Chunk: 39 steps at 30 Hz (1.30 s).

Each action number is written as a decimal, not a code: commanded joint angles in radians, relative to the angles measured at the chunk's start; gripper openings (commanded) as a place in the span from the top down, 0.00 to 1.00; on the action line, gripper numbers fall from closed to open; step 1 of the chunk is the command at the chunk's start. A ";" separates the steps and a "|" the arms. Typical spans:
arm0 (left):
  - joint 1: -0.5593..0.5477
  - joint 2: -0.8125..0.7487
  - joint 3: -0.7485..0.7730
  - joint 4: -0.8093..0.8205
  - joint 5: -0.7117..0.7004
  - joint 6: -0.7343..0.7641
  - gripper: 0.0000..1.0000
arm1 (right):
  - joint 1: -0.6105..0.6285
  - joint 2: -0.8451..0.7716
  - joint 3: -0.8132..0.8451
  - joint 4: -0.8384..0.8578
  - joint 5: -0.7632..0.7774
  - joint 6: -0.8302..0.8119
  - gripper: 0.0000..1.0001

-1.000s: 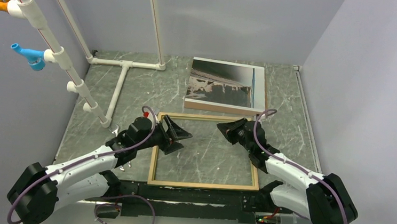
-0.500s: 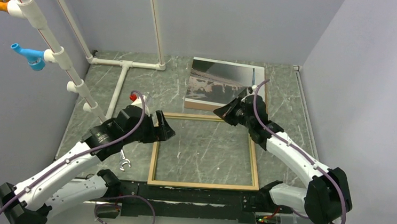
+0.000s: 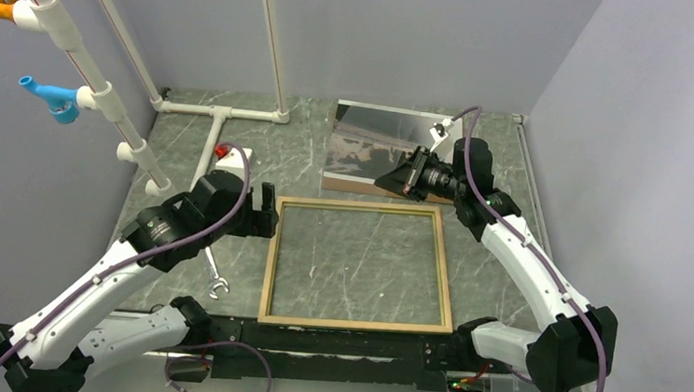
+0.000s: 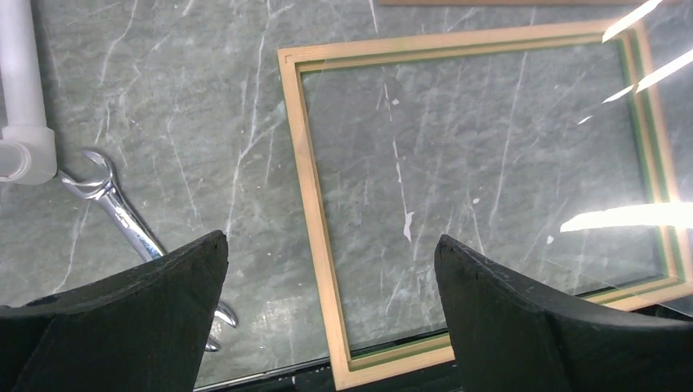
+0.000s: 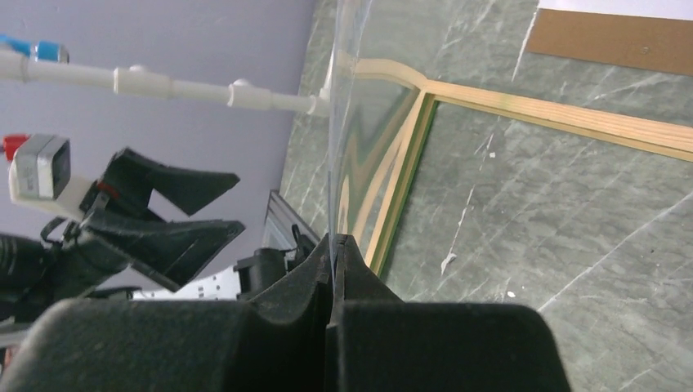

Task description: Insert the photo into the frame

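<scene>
The frame (image 3: 268, 255) lies flat mid-table, tan wood face up, with a green inner lip (image 4: 315, 204). My left gripper (image 3: 269, 218) hangs open above the frame's left rail (image 4: 328, 245), holding nothing. My right gripper (image 3: 386, 182) is raised past the frame's far rail and is shut on the edge of a thin clear pane (image 5: 351, 122). That pane (image 3: 377, 128) rises from the jaws (image 5: 333, 238). Behind and below it, the photo (image 3: 356, 155) lies on a brown backing board (image 5: 613, 41) at the back. The pane and right wrist partly hide the photo.
A metal wrench (image 3: 213, 277) lies left of the frame (image 4: 122, 220). White pipework (image 3: 207, 148) stands at the back left. Grey walls close in the table on three sides.
My right gripper shut, then rose towards the back with the clear pane in it. My left gripper drew back to the frame's left rail and opened wider.
</scene>
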 commanded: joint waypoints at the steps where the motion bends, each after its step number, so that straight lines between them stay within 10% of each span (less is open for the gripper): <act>1: 0.011 0.044 0.024 0.019 0.074 0.091 0.01 | -0.011 -0.001 0.050 -0.057 -0.126 -0.080 1.00; 25: 0.106 0.159 -0.098 0.155 0.336 0.074 0.00 | -0.163 0.407 -0.152 0.067 -0.349 -0.285 0.83; 32: 0.106 0.158 -0.117 0.164 0.347 0.064 0.01 | -0.182 0.444 -0.295 0.423 -0.330 -0.033 0.56; 39: 0.106 0.166 -0.112 0.153 0.334 0.064 0.01 | -0.182 0.429 -0.455 0.823 -0.273 0.244 0.52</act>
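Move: Pinched in the right hand is the clear sheet, bound for the frame, whose middle lies about 7 cm back, with no sideways offset, and some 24 cm below. The frame's far rail runs about 7 cm ahead of this hand; the photo's middle is roughly 23 cm ahead and 8 cm to the right. The wrench is some 32 cm left and 11 cm back. From the left hand, the frame's middle is level ahead, about 19 cm right and 22 cm below. Drawing back about 3 cm, the right hand then drops close to 20 cm towards the frame with the clear sheet, edging 3 cm right and tipping its fingers down some 25 degrees. Its fingers part to about half open around the sheet's edge, easing the pinch. The left hand, wide open, sinks about 7 cm and shifts 4 cm right, over the frame's left side. ##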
